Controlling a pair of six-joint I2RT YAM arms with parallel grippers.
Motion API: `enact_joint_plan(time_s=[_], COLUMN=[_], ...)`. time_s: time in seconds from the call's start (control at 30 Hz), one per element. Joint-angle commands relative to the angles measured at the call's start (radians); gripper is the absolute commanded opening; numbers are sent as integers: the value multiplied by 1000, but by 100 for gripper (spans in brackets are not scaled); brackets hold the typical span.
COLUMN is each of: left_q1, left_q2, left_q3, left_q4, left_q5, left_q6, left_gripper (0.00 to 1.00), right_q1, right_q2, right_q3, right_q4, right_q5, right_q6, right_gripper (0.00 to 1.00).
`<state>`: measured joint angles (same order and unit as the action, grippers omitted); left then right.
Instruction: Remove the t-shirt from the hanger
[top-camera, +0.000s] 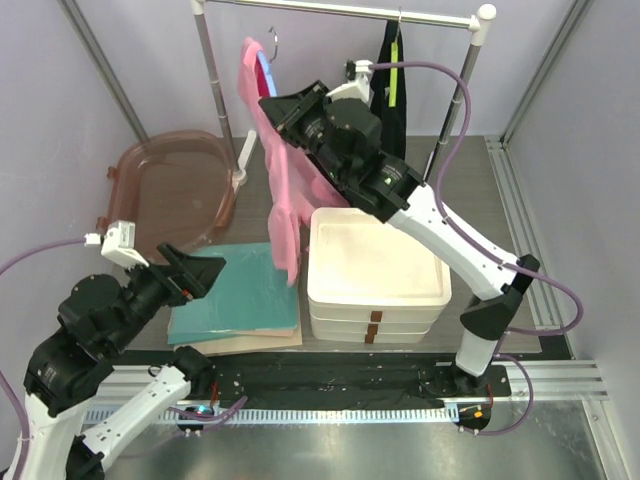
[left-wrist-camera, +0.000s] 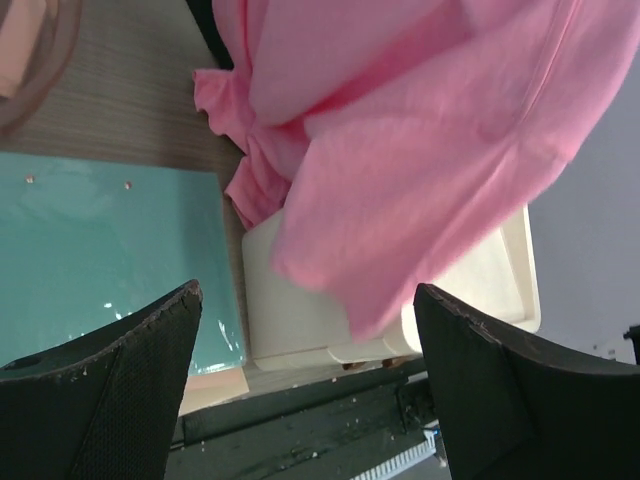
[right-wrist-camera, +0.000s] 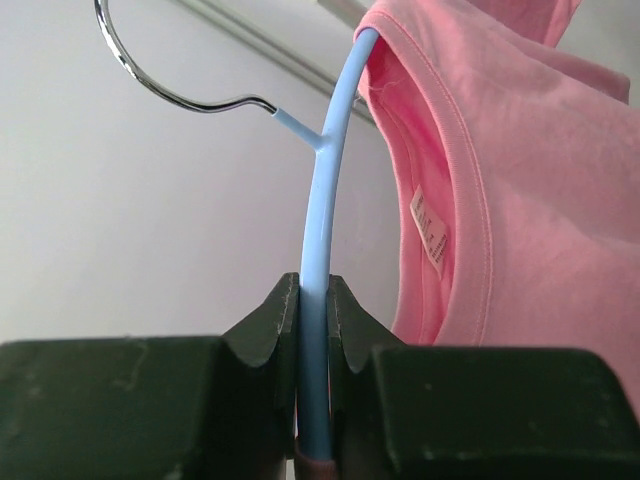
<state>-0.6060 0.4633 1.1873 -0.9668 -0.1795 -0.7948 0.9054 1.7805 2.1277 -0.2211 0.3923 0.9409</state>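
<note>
A pink t-shirt (top-camera: 280, 190) hangs from a light blue hanger (top-camera: 264, 68) held off the rail, above the table's middle. My right gripper (top-camera: 272, 108) is shut on the hanger's blue arm (right-wrist-camera: 318, 250) just below its metal hook (right-wrist-camera: 150, 75); the shirt's collar (right-wrist-camera: 455, 170) drapes over the far end. My left gripper (top-camera: 205, 272) is open and empty, low at the left, below and left of the shirt's hem. In the left wrist view the shirt (left-wrist-camera: 420, 150) hangs above and between my open fingers (left-wrist-camera: 130, 380).
A stack of cream trays (top-camera: 375, 270) stands at the centre. A teal board (top-camera: 240, 295) lies on a tan one to its left. A brown tub (top-camera: 165, 190) sits at the back left. A black and yellow garment (top-camera: 392, 80) hangs from the rail (top-camera: 340, 10).
</note>
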Motion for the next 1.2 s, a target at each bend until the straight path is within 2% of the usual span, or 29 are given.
enact_joint_plan(time_s=[0.0,0.2,0.33,0.47,0.57,0.63,0.7,0.77,0.93,1.17], left_q1=[5,5,5,21,86,139,190,196,201,218], left_q2=[166,409,510,638,702,713,724,733,713,753], left_q3=[112,262,337,440,532,538,532,532,482,488], left_q4=[89,172,243,243,189,198,230,231,309,321], left_q5=[-72,-116,-241,-334,-287,-208,-88,-80,-8,38], left_q6=[83,129,146,161,154,151,149,149,151,160], left_gripper=[85,83,82,69,66,66,61,56,57,61], right_q1=[13,13,13,13,13,13,12,13,13,13], right_q2=[-134,-213,-268,-328,-371,-400,-411,-421,-424,-441], right_q3=[-185,-342,-426,-506,-558,-591,-612,-620,-626,-649], right_q4=[262,308,325,351,355,353,355,356,353,355], right_q5=[-32,-165,-234,-290,-326,-343,-351,-359,-379,-438], right_q6=[22,-34,-63,-90,-106,-113,-119,-119,-119,-105], right_gripper=[1,1,1,1,1,1,1,1,1,1])
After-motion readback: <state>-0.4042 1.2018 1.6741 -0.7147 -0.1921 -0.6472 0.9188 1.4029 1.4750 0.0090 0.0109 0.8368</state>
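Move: Up ahead of the left hand is the free shoulder of the pink t-shirt, around 31 cm forward, 8 cm right and 16 cm higher. The green folder lies 11 cm ahead, 5 cm right and 32 cm below; the white drawer box 13 cm ahead, 35 cm right and 25 cm below. From the right hand, already holding the hanger, that shoulder is about 11 cm ahead and 4 cm left, level with it; the black shirt 10 cm ahead, 22 cm right and 10 cm lower. Reaching about 19 cm forward and some 8 cm up, the left hand closes in on the shirt's free shoulder, its fingers narrowing partway but still open. The right hand keeps its pinch on the blue hanger, draws it back about 10 cm while lowering it, rising slightly midway, and turns some 20 degrees counter-clockwise, swinging the shoulder towards the left gripper. ##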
